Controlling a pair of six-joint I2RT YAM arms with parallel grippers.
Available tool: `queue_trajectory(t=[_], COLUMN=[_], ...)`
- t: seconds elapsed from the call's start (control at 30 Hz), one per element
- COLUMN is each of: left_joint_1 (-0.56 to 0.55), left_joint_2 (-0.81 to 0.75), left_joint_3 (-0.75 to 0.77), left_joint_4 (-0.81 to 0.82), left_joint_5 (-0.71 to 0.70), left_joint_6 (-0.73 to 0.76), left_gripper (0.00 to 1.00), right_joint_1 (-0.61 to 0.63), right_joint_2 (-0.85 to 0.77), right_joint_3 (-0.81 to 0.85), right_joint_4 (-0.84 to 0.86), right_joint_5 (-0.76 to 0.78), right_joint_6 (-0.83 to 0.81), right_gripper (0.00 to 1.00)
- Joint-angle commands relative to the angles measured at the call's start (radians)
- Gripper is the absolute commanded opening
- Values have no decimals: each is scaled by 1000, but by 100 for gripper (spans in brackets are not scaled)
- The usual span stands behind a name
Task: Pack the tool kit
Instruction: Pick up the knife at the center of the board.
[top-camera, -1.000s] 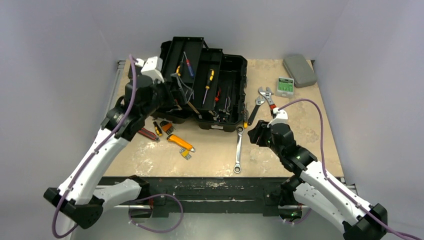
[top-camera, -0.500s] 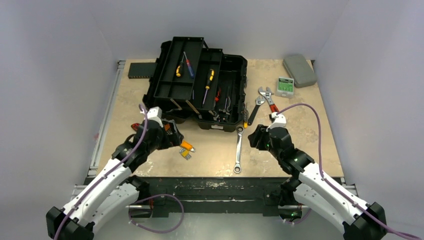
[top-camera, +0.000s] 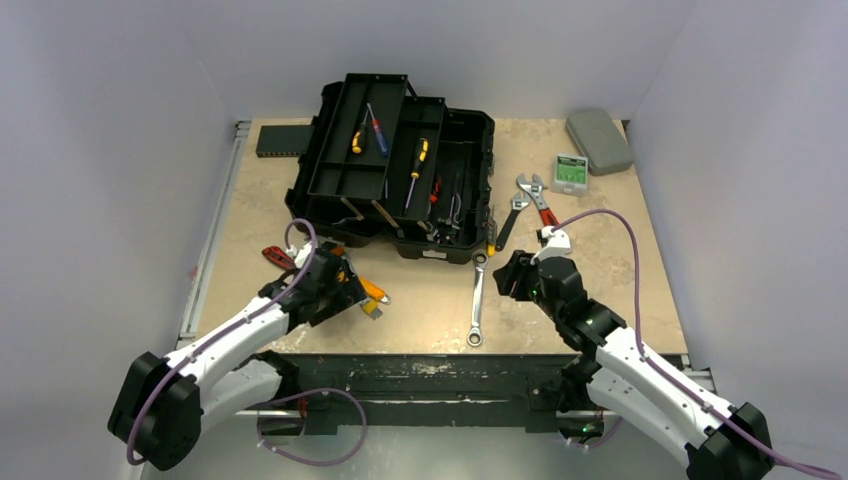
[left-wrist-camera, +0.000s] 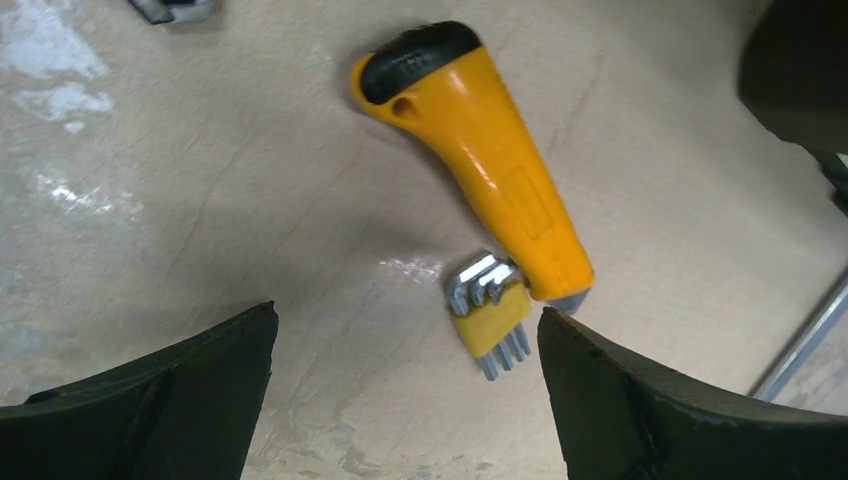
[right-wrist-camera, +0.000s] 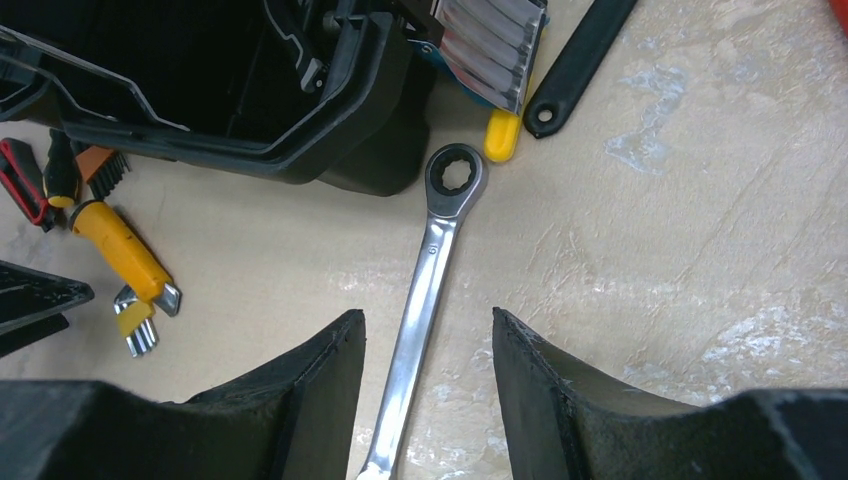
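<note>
The black toolbox (top-camera: 455, 215) stands open at the back centre, with screwdrivers in its raised trays (top-camera: 352, 150). A yellow-handled tool (left-wrist-camera: 480, 170) and a yellow hex-key set (left-wrist-camera: 490, 320) lie on the table. My left gripper (left-wrist-camera: 408, 315) hovers open just over them, and the hex keys sit near its right finger (left-wrist-camera: 640, 400). It is seen from above as the left gripper (top-camera: 350, 290). A silver ratchet wrench (right-wrist-camera: 435, 260) lies in front of the box. My right gripper (right-wrist-camera: 426, 318) is half open in the air, up and to the right of the wrench.
Two adjustable wrenches (top-camera: 528, 205) lie right of the box. Red-handled pliers (top-camera: 278, 256) lie at the left. A grey case (top-camera: 598, 140) and a small green box (top-camera: 571, 173) sit at the back right. A flat black box (top-camera: 283, 140) sits at the back left.
My left arm has drawn back from the toolbox and come down to the front left, over the yellow tools. The right arm has hardly moved.
</note>
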Motion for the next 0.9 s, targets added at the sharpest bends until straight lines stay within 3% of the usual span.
queue_trajectory(t=[0.0, 0.23, 0.6, 0.77, 0.87], left_joint_1=[-4, -4, -16, -16, -18], left_joint_2=[54, 84, 196, 264, 305], left_joint_3=[61, 58, 58, 115, 161], left_joint_4=[-34, 16, 176, 89, 3], left_joint_5=[-92, -145, -195, -220, -232], left_joint_6=[-198, -367, -540, -607, -659], left_gripper=[97, 85, 75, 73, 64], right_joint_1=[-2, -2, -3, -2, -2], right_joint_2=[2, -8, -36, -49, -57], right_joint_3=[3, 0, 3, 9, 13], right_joint_4=[44, 35, 7, -10, -15], right_joint_5=[-4, -2, 10, 18, 18], right_joint_6=[-11, -6, -4, -7, -6], right_gripper=[49, 49, 49, 49, 49])
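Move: The orange knife lies about 7 cm ahead of the left hand, 2 cm to its right and some 3 cm below. The yellow key set lies 3 cm ahead and 3 cm right of this hand; the brown hex-key holder is about 6 cm beyond the knife and 6 cm left of it, the stubby screwdriver 4 cm farther left. From the right hand the knife lies about 32 cm left, 3 cm ahead and 11 cm below. Left hand travels some 5 cm forward, low towards the orange knife, turning 30 degrees counter-clockwise, open fingers narrowing. ##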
